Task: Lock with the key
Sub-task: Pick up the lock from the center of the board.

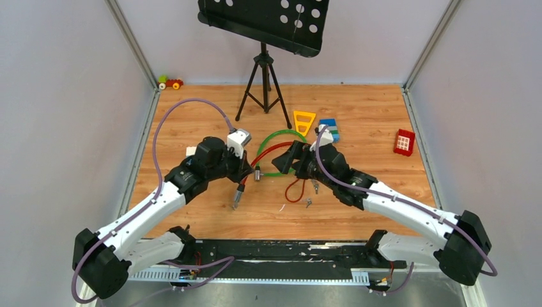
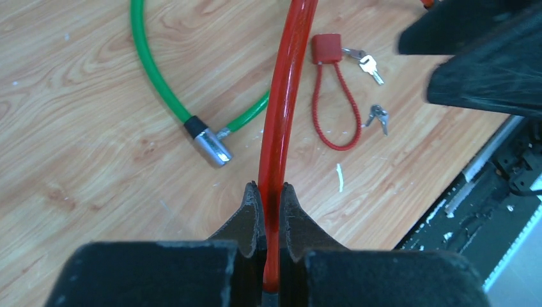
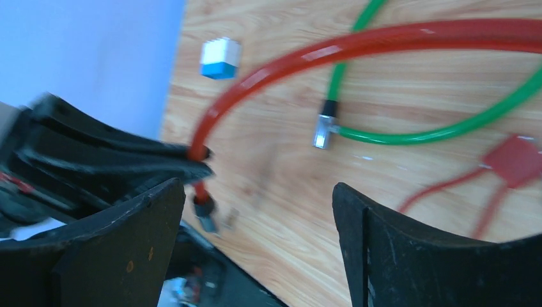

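Note:
My left gripper [image 2: 271,187] is shut on the thick red cable [image 2: 284,96], which runs up between its jaws. In the top view the left gripper [image 1: 248,171] holds that cable just above its dark end plug [image 1: 238,197]. A small red padlock [image 2: 326,48] with a thin red loop lies on the wood. One silvery key [image 2: 369,64] lies right beside it and a second key [image 2: 378,116] a little nearer. My right gripper [image 3: 255,192] is open and empty, hovering over the cables [image 1: 289,157].
A green cable [image 2: 153,77] with a metal end plug [image 2: 211,146] curves under the red one. A music stand's tripod [image 1: 262,83], a yellow triangle [image 1: 304,120], a blue-white block [image 1: 330,130] and a red block [image 1: 404,141] sit farther back. The black rail [image 1: 281,252] marks the near edge.

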{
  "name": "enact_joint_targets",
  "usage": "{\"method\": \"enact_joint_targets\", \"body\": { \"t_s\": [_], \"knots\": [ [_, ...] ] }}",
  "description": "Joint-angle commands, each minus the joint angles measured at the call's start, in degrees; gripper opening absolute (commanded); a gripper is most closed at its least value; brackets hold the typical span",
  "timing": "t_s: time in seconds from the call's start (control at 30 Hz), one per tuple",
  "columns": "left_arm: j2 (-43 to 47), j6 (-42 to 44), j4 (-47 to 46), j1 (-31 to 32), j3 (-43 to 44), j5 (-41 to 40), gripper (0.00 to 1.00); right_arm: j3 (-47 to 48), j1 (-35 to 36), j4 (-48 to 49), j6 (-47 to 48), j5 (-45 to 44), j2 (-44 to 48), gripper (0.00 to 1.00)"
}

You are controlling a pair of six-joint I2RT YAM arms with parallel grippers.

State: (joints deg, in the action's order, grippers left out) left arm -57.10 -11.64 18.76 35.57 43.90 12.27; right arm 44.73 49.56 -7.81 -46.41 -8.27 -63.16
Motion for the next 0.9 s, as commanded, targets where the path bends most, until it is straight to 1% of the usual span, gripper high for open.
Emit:
{"method": "enact_joint_targets", "body": {
  "t_s": [0.0, 0.07, 0.23, 0.33, 0.4, 0.43, 0.47, 0.5, 0.53, 0.57, 0.6, 0.67, 0.7, 0.77, 0.83, 0.87],
  "knots": [
    [0.84, -0.54, -5.83, 2.57, 2.51, 4.13, 0.00, -1.26, -0.04, 20.81, -15.10, 4.88, -4.52, 0.86],
    [1.08, -0.66, -6.44, 3.76, 2.71, 4.41, 0.00, -0.39, -0.07, 22.61, -18.34, 5.32, -7.30, 0.86],
    [3.06, -0.12, -8.18, 4.53, 2.23, 8.07, 0.00, 2.90, -0.71, 22.09, -22.77, 7.30, -12.80, 0.85],
    [4.24, 0.79, -8.32, 4.51, 1.73, 9.14, 0.00, 2.68, -0.87, 24.39, -24.77, 10.42, -14.74, 0.77],
    [4.45, 1.13, -7.78, 4.51, 1.67, 8.94, 0.00, 2.43, -0.95, 26.15, -25.33, 11.44, -15.29, 0.67],
    [4.48, 1.24, -7.58, 4.51, 1.53, 8.85, 0.00, 2.39, -0.96, 26.83, -25.20, 11.96, -15.39, 0.60],
    [4.50, 1.15, -7.59, 4.51, 1.31, 8.47, 0.00, 2.31, -0.96, 27.67, -24.79, 12.38, -15.34, 0.47],
    [4.42, 1.03, -7.74, 4.51, 1.03, 8.27, 0.00, 2.17, -0.96, 28.40, -24.47, 12.62, -15.14, 0.27],
    [4.43, 0.90, -7.99, 4.51, 0.74, 8.23, 0.00, 1.94, -0.96, 29.23, -24.07, 12.89, -14.77, 0.19],
    [4.42, 0.73, -8.11, 4.51, 0.55, 8.15, 0.02, 1.68, -0.96, 30.26, -23.46, 12.98, -14.26, 0.09],
    [4.37, 0.48, -8.23, 4.51, 0.37, 8.12, 0.11, 1.51, -0.96, 30.83, -22.73, 12.92, -13.70, 0.06],
    [4.49, 0.11, -8.29, 4.53, 0.23, 8.60, 0.30, 1.98, -0.94, 29.93, -20.06, 12.31, -12.29, 0.02],
    [4.57, 0.07, -8.22, 4.51, 0.27, 9.16, 0.42, 2.74, -0.91, 28.26, -18.48, 11.76, -11.51, 0.00],
    [4.86, 0.39, -7.44, 4.51, 0.82, 10.31, 0.59, 5.19, -0.96, 21.36, -14.27, 9.81, -9.62, 0.00],
    [5.42, 1.19, -6.35, 4.51, 1.45, 11.48, 0.68, 8.05, -0.91, 14.26, -9.03, 5.69, -7.95, 0.00],
    [5.76, 1.91, -5.53, 4.51, 1.86, 12.30, 0.70, 9.17, -0.94, 11.59, -7.26, 4.03, -6.92, 0.00]
  ]
}}
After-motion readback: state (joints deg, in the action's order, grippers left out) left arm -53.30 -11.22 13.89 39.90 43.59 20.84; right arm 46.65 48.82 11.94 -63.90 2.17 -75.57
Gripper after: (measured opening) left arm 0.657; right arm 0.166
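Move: The left hand already holds the red lock near one end. The stretch of red cable that the right hand will shut on lies about 9 cm to its left, 3 cm ahead and level with it; from the left hand it is 4 cm ahead, 1 cm right and 2 cm up. From the right hand, the green lock's metal head is some 10 cm left and 9 cm ahead, the small red lock about 5 cm right and 9 cm ahead, both roughly 18 cm below. The right fingers close around the red cable just above the left hand's grip, after the open right hand sweeps left about 8 cm and a little forward, rolling some 25 degrees with its left side rising. Meanwhile the left hand draws the cable back and right and then up, some 3–4 cm each way, and opens only once the right has closed, letting the cable go; the right eases back right 1 cm. ##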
